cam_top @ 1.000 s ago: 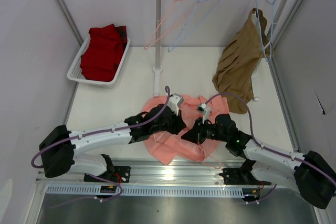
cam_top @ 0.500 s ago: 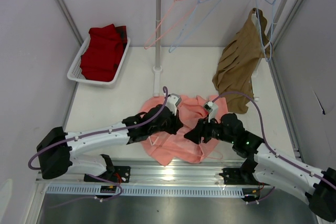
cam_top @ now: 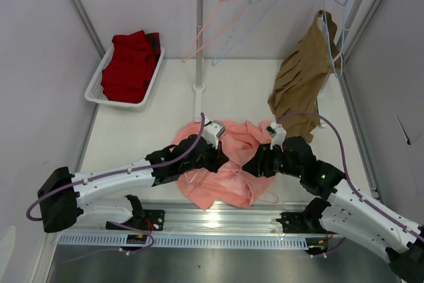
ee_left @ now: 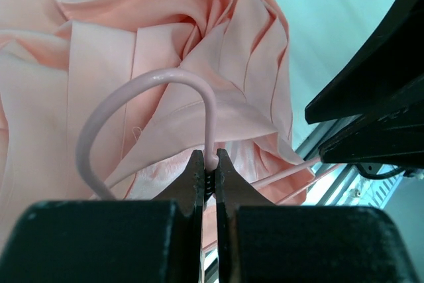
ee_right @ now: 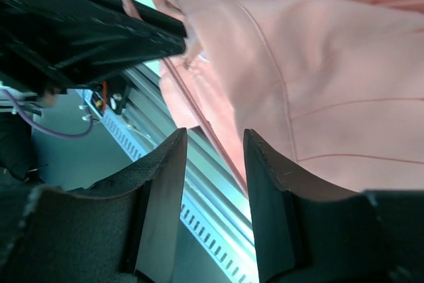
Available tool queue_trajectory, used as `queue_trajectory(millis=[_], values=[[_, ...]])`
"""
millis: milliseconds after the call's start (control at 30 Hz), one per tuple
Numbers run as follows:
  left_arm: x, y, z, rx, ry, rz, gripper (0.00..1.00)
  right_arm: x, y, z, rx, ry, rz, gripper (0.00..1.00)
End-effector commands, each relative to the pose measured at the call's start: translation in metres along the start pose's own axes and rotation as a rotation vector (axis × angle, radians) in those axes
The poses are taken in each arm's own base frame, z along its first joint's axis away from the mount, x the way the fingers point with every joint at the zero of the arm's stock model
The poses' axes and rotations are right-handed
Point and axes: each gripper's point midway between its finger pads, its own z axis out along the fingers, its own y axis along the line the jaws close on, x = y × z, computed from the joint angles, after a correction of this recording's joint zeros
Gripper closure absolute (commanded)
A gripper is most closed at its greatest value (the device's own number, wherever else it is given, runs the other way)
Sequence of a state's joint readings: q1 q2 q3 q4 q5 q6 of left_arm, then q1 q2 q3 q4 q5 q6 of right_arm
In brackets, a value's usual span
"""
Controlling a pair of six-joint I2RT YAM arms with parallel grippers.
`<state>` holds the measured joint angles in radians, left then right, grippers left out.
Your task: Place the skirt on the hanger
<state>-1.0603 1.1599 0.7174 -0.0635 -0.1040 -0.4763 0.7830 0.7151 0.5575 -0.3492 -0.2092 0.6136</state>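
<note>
The salmon-pink skirt (cam_top: 228, 164) lies crumpled on the table between my two grippers. It also fills the left wrist view (ee_left: 132, 44) and the right wrist view (ee_right: 318, 64). My left gripper (cam_top: 223, 161) is shut on the neck of the pink wire hanger just below its hook (ee_left: 149, 84), over the skirt. The jaws (ee_left: 210, 160) pinch the wire. Part of the hanger's wire (cam_top: 270, 197) sticks out under the skirt's near edge. My right gripper (cam_top: 256, 165) is open and empty (ee_right: 215, 140), just beside the skirt, with a hanger wire (ee_right: 199, 114) running past its fingertips.
A white basket (cam_top: 99, 87) with dark red cloth (cam_top: 132, 64) stands at the back left. A clothes rack (cam_top: 199, 31) at the back holds a brown garment (cam_top: 301, 77), light-blue hangers (cam_top: 245, 24) and another pink hanger (cam_top: 212, 28). A metal rail (cam_top: 218, 217) runs along the near edge.
My right arm has risen and drawn its gripper slightly right. My left arm has barely moved, still holding the hanger. The skirt has bunched up between the grippers.
</note>
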Motion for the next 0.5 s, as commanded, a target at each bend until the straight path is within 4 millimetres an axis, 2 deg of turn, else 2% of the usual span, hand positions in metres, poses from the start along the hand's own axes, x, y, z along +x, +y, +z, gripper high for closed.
queue_trajectory(millis=[0, 133, 267, 467], values=[[-0.019, -0.013, -0.009, 0.078, -0.087, 0.047, 1.00, -0.027, 0.031, -0.013, -0.051, -0.030, -0.026, 0.57], [-0.020, -0.018, -0.012, 0.116, -0.111, 0.059, 1.00, -0.026, 0.041, -0.002, -0.067, 0.012, -0.014, 0.64], [-0.017, -0.022, -0.016, 0.157, -0.121, 0.081, 1.00, -0.011, 0.032, 0.013, -0.028, 0.078, 0.016, 0.75], [-0.018, -0.028, -0.030, 0.214, -0.166, 0.096, 1.00, 0.000, 0.030, 0.023, -0.018, 0.122, 0.016, 0.77]])
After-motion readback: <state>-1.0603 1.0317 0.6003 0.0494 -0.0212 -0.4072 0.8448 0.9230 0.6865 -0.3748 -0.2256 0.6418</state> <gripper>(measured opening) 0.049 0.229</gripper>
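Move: The pink skirt's near waist edge lies roughly 4 cm to the left of the part-open right hand, about level with it fore and aft and some 5 cm below. From this hand, the hanger neck is about 11 cm left and 3 cm ahead, while the hanger's right corner sits around 11 cm right, 10 cm back and lower. From the left hand, which holds that neck, the waist edge is about 7 cm right, 3 cm back and 4 cm down. The skirt's near waist edge draws the right hand, which travels about 3 cm left, hopping up some 3 cm on the way and sinking back to its starting height, while its fingers narrow from nearly half open to about a quarter without shutting. The left hand keeps its pinch on the hanger neck and eases it back and up about 2 cm, turning slightly clockwise. ##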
